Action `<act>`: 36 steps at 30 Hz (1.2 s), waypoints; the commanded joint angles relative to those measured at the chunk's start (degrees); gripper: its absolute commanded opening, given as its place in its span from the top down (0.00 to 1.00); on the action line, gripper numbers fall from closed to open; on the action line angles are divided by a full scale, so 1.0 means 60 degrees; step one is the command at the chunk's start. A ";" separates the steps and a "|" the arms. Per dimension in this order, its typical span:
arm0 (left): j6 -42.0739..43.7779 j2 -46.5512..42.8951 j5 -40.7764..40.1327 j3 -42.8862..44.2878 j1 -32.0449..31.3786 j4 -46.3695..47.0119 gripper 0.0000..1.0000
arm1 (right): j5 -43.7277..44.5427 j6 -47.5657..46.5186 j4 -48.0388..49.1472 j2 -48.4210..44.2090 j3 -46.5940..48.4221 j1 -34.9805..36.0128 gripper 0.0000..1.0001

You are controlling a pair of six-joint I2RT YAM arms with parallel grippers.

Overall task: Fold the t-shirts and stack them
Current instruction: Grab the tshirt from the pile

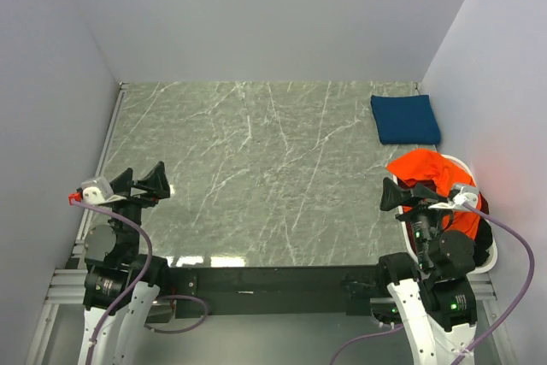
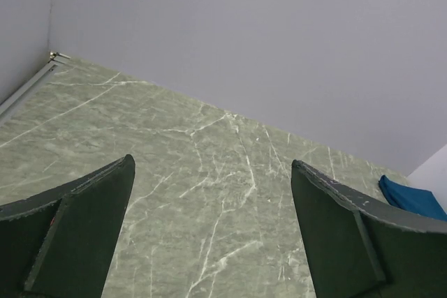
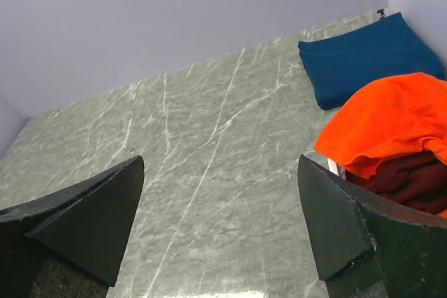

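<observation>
A folded navy blue t-shirt (image 1: 405, 119) lies at the table's far right; it also shows in the right wrist view (image 3: 367, 55) and the left wrist view (image 2: 412, 197). A bright orange t-shirt (image 1: 425, 170) is heaped in the white basket (image 1: 489, 256) at the right edge, over a dark maroon one (image 3: 412, 181). The orange shirt shows in the right wrist view (image 3: 387, 122). My left gripper (image 1: 143, 181) is open and empty at the near left. My right gripper (image 1: 408, 193) is open and empty, next to the basket.
The green marble table (image 1: 256, 177) is walled on three sides by pale panels. A metal rail (image 1: 107, 138) runs along its left edge. The arm bases and cables sit at the near edge.
</observation>
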 commanded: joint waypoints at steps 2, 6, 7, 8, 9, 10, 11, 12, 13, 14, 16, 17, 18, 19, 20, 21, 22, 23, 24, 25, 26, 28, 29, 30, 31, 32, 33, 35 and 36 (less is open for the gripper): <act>0.0062 -0.0477 0.0026 0.0058 -0.0026 0.0305 0.01 | -0.0115 -0.0184 0.0361 -0.1155 0.0265 0.0058 0.04; -0.0026 -0.0594 -0.0586 0.0146 -0.0040 0.0086 0.01 | 0.0380 -0.0009 0.0303 -0.0980 0.0367 0.0072 0.04; -0.0128 -0.0696 -0.0966 0.0190 -0.0055 -0.0060 0.01 | 0.0470 0.0050 0.0216 -0.0762 0.0454 0.0072 0.04; -0.0172 -0.0741 -0.0970 0.0205 -0.0055 -0.0148 0.01 | 0.0543 0.0079 0.0143 -0.0586 0.0513 0.0058 0.04; -0.0289 -0.0799 -0.1333 0.0234 -0.0070 -0.0207 0.01 | 0.0718 0.0123 0.0069 -0.0395 0.0615 0.0072 0.04; -0.0362 -0.0887 -0.1482 0.0278 -0.0113 -0.0367 0.01 | 0.0821 0.0182 -0.0018 -0.0190 0.0804 0.0072 0.04; -0.0421 -0.0931 -0.1614 0.0322 -0.0128 -0.0441 0.01 | 0.0953 0.0298 -0.0193 0.0377 0.0908 0.0072 0.04; -0.0538 -0.1033 -0.1673 0.0336 -0.0143 -0.0500 0.01 | 0.1027 0.0357 -0.0267 0.0630 0.1025 0.0072 0.04; -0.0582 -0.1092 -0.1775 0.0337 -0.0172 -0.0530 0.00 | 0.1056 0.0387 -0.0312 0.0908 0.1244 0.0087 0.04; -0.0612 -0.1136 -0.1805 0.0322 -0.0216 -0.0573 0.00 | 0.0970 0.0315 -0.0370 0.1476 0.1362 0.0072 0.04; -0.0671 -0.1209 -0.1835 0.0322 -0.0289 -0.0632 0.00 | 0.0910 0.0256 -0.0473 0.2108 0.1800 0.0072 0.03; -0.0685 -0.1239 -0.1849 0.0322 -0.0318 -0.0690 0.01 | 0.1026 0.0415 -0.0662 0.2793 0.1947 0.0072 0.03; -0.0685 -0.1297 -0.1849 0.0322 -0.0333 -0.0705 0.01 | 0.1230 0.0489 -0.0794 0.3177 0.2108 0.0072 0.03; -0.0685 -0.1356 -0.1878 0.0322 -0.0377 -0.0720 0.01 | 0.1725 0.0577 -0.0955 0.3572 0.2458 0.0072 0.03; -0.0685 -0.1414 -0.1893 0.0307 -0.0406 -0.0764 0.01 | 0.2078 0.0810 -0.1305 0.4359 0.2636 0.0072 0.03; -0.0714 -0.1502 -0.1908 0.0322 -0.0407 -0.0793 0.00 | 0.2430 0.0972 -0.1482 0.4788 0.2956 0.0072 0.03; -0.0715 -0.1561 -0.1937 0.0351 -0.0436 -0.0822 0.01 | 0.2753 0.1118 -0.1673 0.5213 0.3148 0.0072 0.03; -0.0729 -0.1619 -0.1981 0.0351 -0.0436 -0.0852 0.01 | 0.3336 0.1250 -0.1935 0.6015 0.3281 0.0072 0.03; -0.0758 -0.1678 -0.1996 0.0366 -0.0450 -0.0896 0.01 | 0.3559 0.1266 -0.1996 0.6371 0.3514 0.0058 0.03; -0.0759 -0.1679 -0.2025 0.0380 -0.0494 -0.0925 0.00 | 0.3895 0.1281 -0.2011 0.6722 0.3589 0.0058 0.03; -0.0759 -0.1693 -0.2040 0.0381 -0.0524 -0.0925 0.01 | 0.4580 0.1527 -0.2026 0.7364 0.3662 0.0043 0.03; -0.0730 -0.1708 -0.2054 0.0395 -0.0698 -0.0940 0.01 | 0.4879 0.1487 -0.1823 0.7939 0.3765 -0.0233 0.03; -0.0715 -0.1708 -0.2083 0.0410 -0.0743 -0.0940 0.01 | 0.4923 0.1370 -0.1502 0.8435 0.3780 -0.0438 0.03; -0.0700 -0.1708 -0.2069 0.0410 -0.0802 -0.0954 0.01 | 0.4793 0.1340 -0.1368 0.8686 0.3853 -0.0701 0.03; -0.0686 -0.1708 -0.2069 0.0395 -0.0889 -0.0955 0.01 | 0.4589 0.1325 -0.1222 0.8935 0.3882 -0.1415 0.03; -0.0685 -0.1693 -0.2083 0.0395 -0.0919 -0.0969 0.01 | 0.4253 0.1310 -0.0974 0.9402 0.3926 -0.1828 0.03; -0.0685 -0.1693 -0.2055 0.0395 -0.0948 -0.0969 0.01 | 0.4018 0.1354 -0.0884 0.9638 0.4014 -0.2122 0.03; -0.0671 -0.1693 -0.2040 0.0395 -0.0992 -0.0940 0.01 | 0.3869 0.1558 -0.0709 1.0296 0.4131 -0.2679 0.03; -0.0656 -0.1693 -0.2025 0.0381 -0.0993 -0.0925 0.00 | 0.3855 0.1632 -0.0621 1.0474 0.4190 -0.2827 0.03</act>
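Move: The orange t-shirt, draped over the near-side clothes basket, has its upper part some 17 cm ahead of the right hand, 18 cm to its right and 18 cm below. The basket's middle is about 5 cm ahead and 22 cm right, and the folded blue t-shirt lies roughly 40 cm ahead, 20 cm right. From the left hand the orange t-shirt is some 14 cm ahead and 80 cm to the right. Heading for the orange t-shirt's edge over the basket rim, the right hand first lifts about 3 cm, then swings right and forward roughly 11 cm each way while sinking, its wide-open fingers tipping down some 45 degrees and turning clockwise. No touch is seen. The empty left hand sinks about 2 cm, drifting slightly left and partly back. ##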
